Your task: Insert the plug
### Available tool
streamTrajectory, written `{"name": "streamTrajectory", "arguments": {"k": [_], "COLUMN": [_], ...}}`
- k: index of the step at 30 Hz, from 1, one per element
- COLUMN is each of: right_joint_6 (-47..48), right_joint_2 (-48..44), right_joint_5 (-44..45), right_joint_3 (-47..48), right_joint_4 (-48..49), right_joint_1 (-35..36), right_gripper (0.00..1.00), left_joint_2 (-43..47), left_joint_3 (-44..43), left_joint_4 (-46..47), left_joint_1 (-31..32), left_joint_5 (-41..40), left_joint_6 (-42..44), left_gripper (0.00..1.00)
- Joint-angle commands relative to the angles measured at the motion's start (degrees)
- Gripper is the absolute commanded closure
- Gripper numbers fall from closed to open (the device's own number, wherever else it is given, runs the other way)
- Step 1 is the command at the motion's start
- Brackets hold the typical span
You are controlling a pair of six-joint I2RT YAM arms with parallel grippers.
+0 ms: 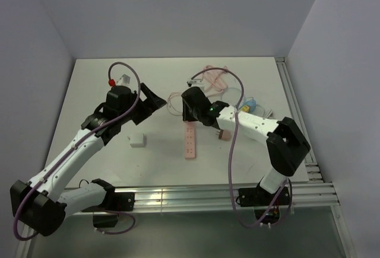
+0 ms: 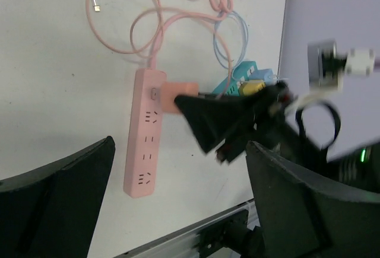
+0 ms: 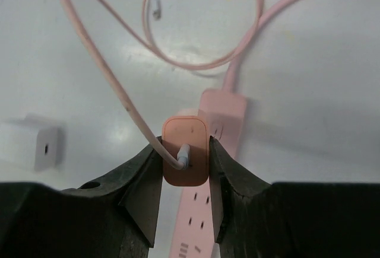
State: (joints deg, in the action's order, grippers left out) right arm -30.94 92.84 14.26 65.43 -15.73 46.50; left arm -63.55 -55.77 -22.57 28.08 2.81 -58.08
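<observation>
A pink power strip (image 1: 190, 140) lies flat at mid-table, also seen in the left wrist view (image 2: 144, 145) and right wrist view (image 3: 228, 112). My right gripper (image 1: 190, 114) (image 3: 184, 145) is shut on the pink plug (image 3: 185, 132) (image 2: 178, 96), a rounded block with a pink cable entering its back. The plug hangs over the cable end of the strip, slightly off to one side. I cannot tell if it touches. My left gripper (image 1: 155, 105) (image 2: 178, 204) stands wide open and empty, left of the strip.
A white adapter (image 1: 138, 140) (image 3: 35, 148) lies left of the strip. A small pinkish plug (image 1: 224, 134) sits to its right. Pink cable loops (image 1: 214, 77) and a blue-and-yellow item (image 1: 249, 105) lie behind. Metal rails (image 1: 178, 196) edge the table.
</observation>
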Motion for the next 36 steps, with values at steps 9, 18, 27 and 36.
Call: {"name": "streamTrajectory", "arguments": {"k": [9,18,27,36], "right_joint_6": [-5.97,-10.46,-13.62,-14.41], "right_joint_2": [4.72,4.28,4.46,4.63], "right_joint_5": [0.24,2.61,7.27,10.78], "right_joint_3": [7.09,4.01,2.78,3.74], "right_joint_4": [-10.29,-10.64,-13.01,-15.82], "right_joint_1": [-3.35,1.22,2.72,2.89], "right_gripper": [1.0,1.0,1.0,1.0], "left_joint_2": [11.08,4.93,0.45,-3.25], "left_joint_3": [22.97,28.43,30.19,30.54], "left_joint_4": [16.66,27.13,31.88,34.87], "left_joint_1": [0.14,1.01,3.91,6.11], "left_joint_5": [8.35,15.29,15.03,15.03], "left_joint_6": [2.01,-0.45,-1.68,-2.56], "left_gripper": [0.39,0.6,0.57,0.56]}}
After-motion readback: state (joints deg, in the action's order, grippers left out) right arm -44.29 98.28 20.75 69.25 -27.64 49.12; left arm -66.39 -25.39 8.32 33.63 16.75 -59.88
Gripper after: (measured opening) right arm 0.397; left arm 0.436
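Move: The right hand holds the orange plug; the power strip's socket nearest the switch lies about 2 cm back, 1 cm right and 7 below it. The brown plug is roughly 15 cm right of this hand and 3 back, the strip's near end 13 back and 1 right. From the open left hand, that near end lies about 10 cm back, 12 right and 21 below; the white adapter is 10 left and 2 back. Forward about 3.5 cm and slightly right, the right hand then draws back some 5.5 cm while sinking about 3.5 and tipping down roughly 10 degrees, bringing the gripped plug to the socket, where it nearly holds place while turning slightly clockwise. The empty left hand drops about 13 cm and draws back and right towards the strip's near end, its fingers narrowing to under half open. ##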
